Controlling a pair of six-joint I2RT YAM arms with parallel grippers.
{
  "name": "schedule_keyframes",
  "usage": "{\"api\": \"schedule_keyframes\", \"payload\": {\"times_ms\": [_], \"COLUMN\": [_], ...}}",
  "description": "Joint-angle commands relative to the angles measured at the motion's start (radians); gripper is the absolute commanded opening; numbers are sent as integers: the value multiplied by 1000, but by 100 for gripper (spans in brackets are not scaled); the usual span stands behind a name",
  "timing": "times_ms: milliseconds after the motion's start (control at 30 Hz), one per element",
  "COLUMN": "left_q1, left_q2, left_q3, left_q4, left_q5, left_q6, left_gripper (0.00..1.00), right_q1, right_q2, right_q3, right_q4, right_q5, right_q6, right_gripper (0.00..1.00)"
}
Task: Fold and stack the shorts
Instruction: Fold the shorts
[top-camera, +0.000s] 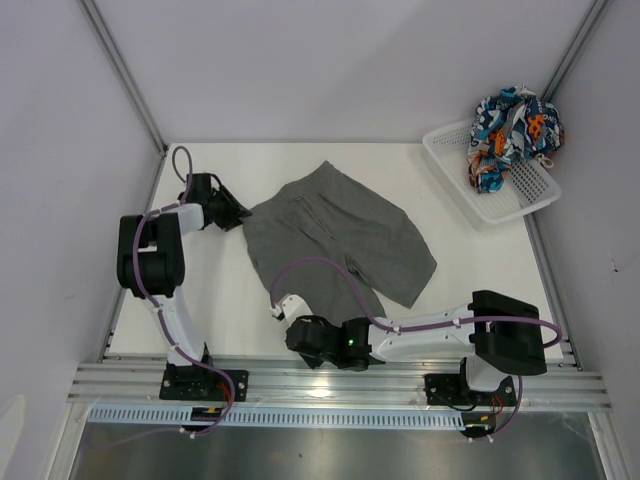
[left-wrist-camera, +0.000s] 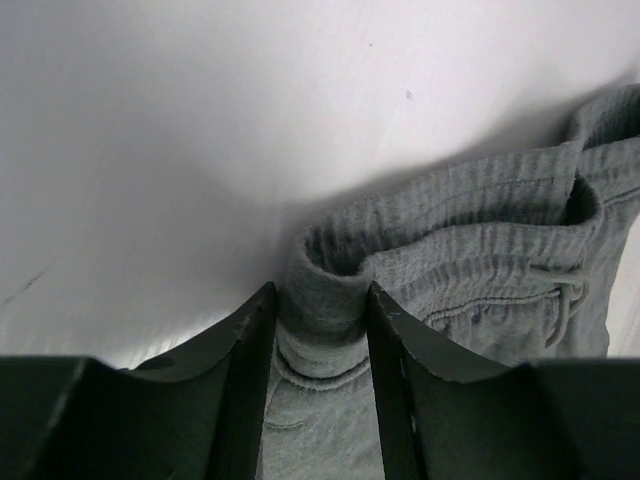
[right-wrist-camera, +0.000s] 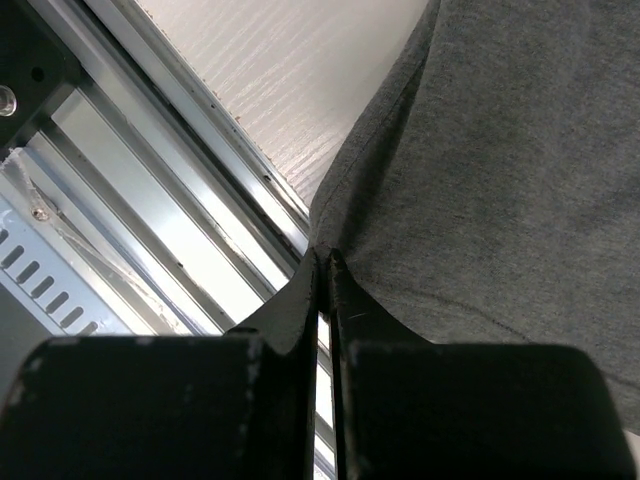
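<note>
The dark grey shorts (top-camera: 340, 240) lie spread out flat on the white table. At their left edge my left gripper (top-camera: 232, 212) has a bunched fold of the ribbed waistband (left-wrist-camera: 322, 300) between its fingers, and both fingers press against the cloth (left-wrist-camera: 470, 250). My right gripper (top-camera: 305, 328) sits at the near edge of the table, shut tight on the hem of a leg (right-wrist-camera: 322, 258), with grey cloth (right-wrist-camera: 500, 150) stretching away to the right. The patterned shorts (top-camera: 515, 125) are crumpled in the basket.
The white mesh basket (top-camera: 455, 185) stands tilted at the back right corner. An aluminium rail (top-camera: 340, 385) (right-wrist-camera: 150, 200) runs along the near edge right beside the right gripper. White walls close in the table on the left, back and right.
</note>
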Motion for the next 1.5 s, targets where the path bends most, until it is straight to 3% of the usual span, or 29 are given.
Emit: {"api": "schedule_keyframes", "payload": {"times_ms": [0,267,300,433,667,833,1100,1333,1467], "left_q1": [-4,-42,-45,-45,-18,47,50,50,45], "left_q2": [6,43,46,58,-52,-133,-216,-307,-258], "left_q3": [38,130,134,148,131,81,203,168,272], "left_q4": [29,-74,-80,-83,-151,-169,-468,-438,-525], "left_q5": [20,-48,-56,-53,-72,-9,-170,-153,-93], "left_q6": [5,60,64,77,86,57,-6,-187,-271], "left_gripper": [45,42,38,0,0,0,0,0,0], "right_q1": [11,39,39,37,60,106,123,-73,-236], "right_q2": [-6,-69,-74,-92,-112,-94,-137,-290,-428], "right_q3": [20,56,56,48,49,68,132,119,74], "right_q4": [40,5,3,-3,0,12,-37,-158,-190], "right_q5": [-17,-32,-30,-18,-66,-78,-28,16,8], "right_q6": [24,-10,-12,-9,-12,-42,-55,-39,-38], "right_gripper": [0,0,0,0,0,0,0,0,0]}}
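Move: The shorts' left waistband corner sits between the left hand's half-open fingers, about 1 cm ahead and 1 cm below; the far waistband corner is some 18 cm farther out and 24 cm to the right, the drawstring about 5 cm ahead and 18 cm right. The right hand already holds the left leg's hem corner; from it the right leg's hem lies roughly 19 cm ahead and 27 cm right, the crotch about 27 cm ahead and 9 cm right, both some 4 cm lower. The left hand noses about 1 cm forward and right and shuts its fingers on the waistband corner, then lifts it some 11 cm while drawing left and back, the wrist turning slightly counter-clockwise. The right hand, still pinching the hem corner, rises as it pulls about 5 cm back and slightly left, then swings forward and right over the shorts, still climbing. ##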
